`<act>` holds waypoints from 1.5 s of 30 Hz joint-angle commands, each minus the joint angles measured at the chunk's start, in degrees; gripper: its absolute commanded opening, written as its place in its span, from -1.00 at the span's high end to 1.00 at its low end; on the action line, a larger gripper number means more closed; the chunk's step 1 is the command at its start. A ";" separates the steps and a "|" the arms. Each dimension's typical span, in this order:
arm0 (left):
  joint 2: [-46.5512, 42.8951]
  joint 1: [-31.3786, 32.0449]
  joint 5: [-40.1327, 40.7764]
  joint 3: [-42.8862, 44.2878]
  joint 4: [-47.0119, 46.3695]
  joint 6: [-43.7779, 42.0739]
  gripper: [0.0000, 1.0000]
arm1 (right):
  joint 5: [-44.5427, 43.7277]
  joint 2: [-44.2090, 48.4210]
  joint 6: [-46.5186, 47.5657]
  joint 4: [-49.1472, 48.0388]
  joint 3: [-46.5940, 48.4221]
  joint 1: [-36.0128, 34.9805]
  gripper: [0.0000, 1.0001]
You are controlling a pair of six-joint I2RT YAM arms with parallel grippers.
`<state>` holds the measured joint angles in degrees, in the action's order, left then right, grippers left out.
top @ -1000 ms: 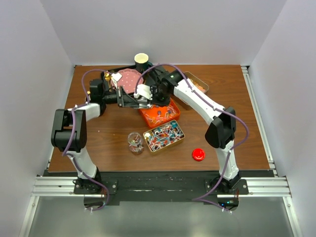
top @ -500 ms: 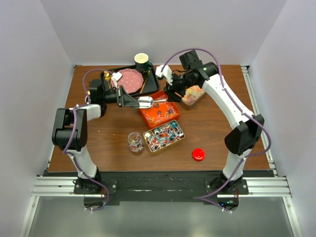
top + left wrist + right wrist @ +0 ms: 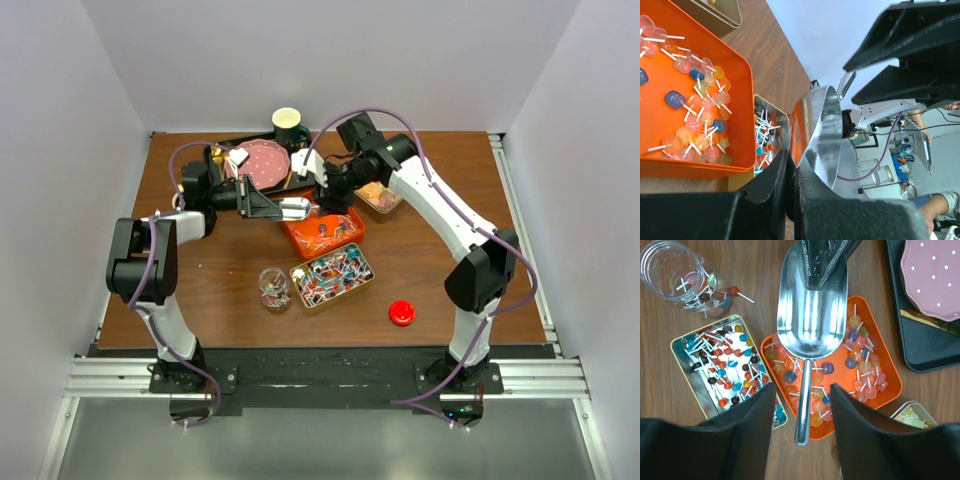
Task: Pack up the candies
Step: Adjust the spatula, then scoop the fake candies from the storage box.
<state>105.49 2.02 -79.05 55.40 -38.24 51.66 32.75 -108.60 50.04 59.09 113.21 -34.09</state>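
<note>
The candies are small lollipops: a pile in the orange tray (image 3: 322, 232) (image 3: 860, 347), more in the gold tin (image 3: 332, 275) (image 3: 725, 370), and a few in the glass jar (image 3: 273, 288) (image 3: 682, 272). My left gripper (image 3: 274, 206) (image 3: 792, 162) is shut on the bowl rim of a metal scoop (image 3: 297, 208) (image 3: 822, 135) (image 3: 812, 310), holding it empty above the orange tray. My right gripper (image 3: 333, 190) (image 3: 801, 386) is open, its fingers on either side of the scoop's handle (image 3: 802, 410) without touching it.
A black tray (image 3: 228, 178) (image 3: 912, 352) with a pink plate (image 3: 264, 160) (image 3: 935, 275) lies at the back, a dark green mug behind it. A small tin (image 3: 380, 196) (image 3: 912, 415) sits right of the orange tray. A red lid (image 3: 402, 313) lies near the front.
My right gripper left the scoop, opened, swung out over the small tin, and has come back open around the scoop's handle. The left arm held the scoop still.
</note>
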 commanded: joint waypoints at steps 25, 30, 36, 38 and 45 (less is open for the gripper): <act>-1.16 0.09 4.94 6.73 22.82 -22.06 -0.14 | -4.97 -2.32 4.27 5.24 4.74 -0.55 1.00; -1.60 0.53 18.91 13.23 47.36 -41.33 -0.37 | -8.83 -1.62 3.84 5.78 4.83 4.01 1.00; -0.47 3.60 33.15 20.35 56.07 -49.62 -0.40 | -12.27 0.40 -3.98 0.77 0.71 8.33 1.00; 0.68 5.26 36.75 21.76 58.27 -51.04 -0.40 | -12.36 1.19 -3.55 1.11 -0.35 8.51 1.00; 3.39 11.33 36.77 26.77 58.81 -54.82 -0.39 | -19.91 6.02 -4.24 -1.77 -7.46 9.74 1.00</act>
<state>106.76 10.13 -44.14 77.91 18.96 1.21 18.11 -108.90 48.29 61.25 109.06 -24.84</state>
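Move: The left hand holds the spatula by its blade; the free handle lies about 10 cm to its right, nearly level in depth and height. From the open right hand, that handle is some 2 cm below and 1 cm left. Below the right hand by 18 cm, the orange bin sits 5 cm ahead, straight in line sideways; the lollipop tin is about 9 cm back and 2 cm right, the candy box 14 cm ahead and 16 cm right. Sinking about 2 cm, the right hand brings its open fingers around the spatula's handle and closes on it while the left keeps its pinch on the blade. The left then opens wide and comes away forward and down, fingers tipping down some 35 degrees; the right carries the spatula right about 11 cm, also forward and a little down towards the candy box, turning clockwise. ##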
